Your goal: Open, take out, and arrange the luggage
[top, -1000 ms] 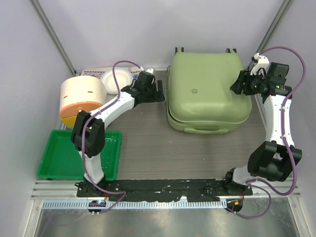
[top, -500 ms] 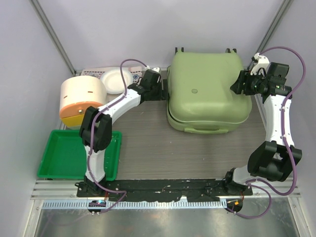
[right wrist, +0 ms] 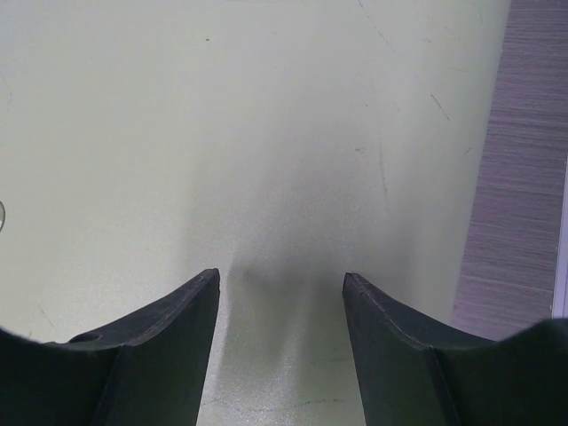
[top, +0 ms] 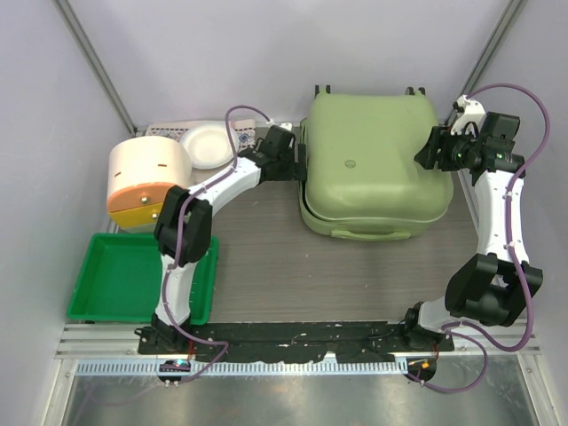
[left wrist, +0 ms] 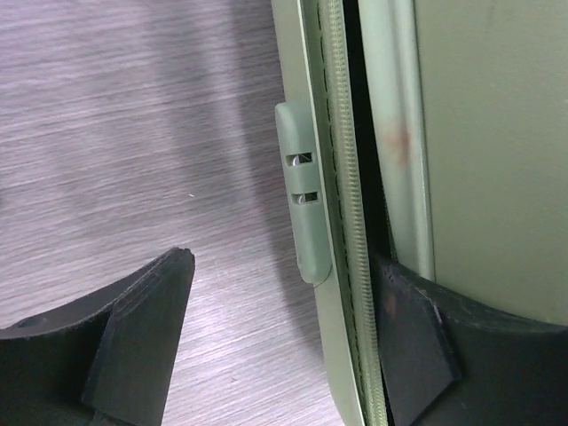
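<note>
The luggage [top: 368, 164], a large pale green hard-shell case, lies flat at the back right of the table. My left gripper [top: 297, 156] is at its left side. In the left wrist view the left gripper [left wrist: 282, 259] is open: the right finger [left wrist: 426, 346] sits in the dark seam beside the zipper [left wrist: 342, 177], and the left finger [left wrist: 133, 346] hangs over bare table, apart from the shell. My right gripper [top: 424, 153] hovers over the lid's right part. In its wrist view the right gripper [right wrist: 280, 275] is open with only the pale lid [right wrist: 222, 133] below.
A cream-and-orange round container [top: 146, 177] stands at the left, with a white bowl [top: 206, 145] behind it. A bright green tray [top: 115, 280] lies at the near left. Grey walls close in behind and on both sides.
My left arm has moved slightly right and down at the luggage's left edge, and its jaws have widened a little. The right arm has not moved.
</note>
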Available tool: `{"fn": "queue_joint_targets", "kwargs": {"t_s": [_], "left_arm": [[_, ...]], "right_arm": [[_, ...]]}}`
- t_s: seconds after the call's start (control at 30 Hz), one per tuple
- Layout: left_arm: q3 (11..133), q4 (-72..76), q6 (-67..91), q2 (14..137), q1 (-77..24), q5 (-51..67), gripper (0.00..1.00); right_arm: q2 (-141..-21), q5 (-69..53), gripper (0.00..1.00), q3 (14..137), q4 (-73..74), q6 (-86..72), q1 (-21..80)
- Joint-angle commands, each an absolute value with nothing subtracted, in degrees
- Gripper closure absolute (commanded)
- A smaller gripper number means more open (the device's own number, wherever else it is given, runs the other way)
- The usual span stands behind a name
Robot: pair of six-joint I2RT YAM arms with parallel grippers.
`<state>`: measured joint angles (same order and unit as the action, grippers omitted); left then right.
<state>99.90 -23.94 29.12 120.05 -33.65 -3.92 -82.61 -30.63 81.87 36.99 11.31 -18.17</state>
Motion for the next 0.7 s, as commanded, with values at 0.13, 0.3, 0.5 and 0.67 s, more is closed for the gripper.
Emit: {"fn": "queue_joint_targets", "kwargs": {"t_s": [0.13, 0.3, 0.5, 0.67], "left_arm": [[85.5, 6.6, 38.8, 119.3, -30.1, 27.8, 0.1], [81.3, 17.8, 43.0, 116.7, -29.9, 33.4, 0.0], [85.4, 14.0, 38.4, 113.7, -31.2, 30.7, 0.0], [88.0, 6.8, 35.1, 110.3, -32.4, 26.3, 0.01]], "right_arm": [[-80.4, -32.9, 0.34, 83.8, 39.2, 13.4, -18.5], [-79.4, -35.1, 0.34, 85.7, 41.2, 17.7, -17.8], [-75.3, -35.5, 0.34, 88.5, 45.4, 23.7, -11.8], [-71.2, -35.6, 0.34, 88.1, 48.9, 27.3, -6.2]]}}
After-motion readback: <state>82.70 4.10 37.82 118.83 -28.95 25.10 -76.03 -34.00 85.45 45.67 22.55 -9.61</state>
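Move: The luggage's slightly open side gap is right at the left hand's fingers: about 2 cm to the right, level front to back, some 1 cm below the hand point. The round badge on the upper shell is about 10 cm right of that hand, level, 10 cm higher; the white plate is some 24 cm left, 7 ahead, 10 lower. From the right hand the gap lies about 23 cm left, level, 14 below, and the badge 15 cm left, level, 3 below. The left hand's suitcase-side finger, already in the mouth of the gap, works deeper and bears against the upper shell as the hand pushes about 4 cm right, eases back 2 and dips slightly, rolling its left side down some 25 degrees while the fingers open wider. The right hand then swings about 7 cm left over the lid towards the badge, rising and drawing back roughly 4 cm each, turning counter-clockwise. ##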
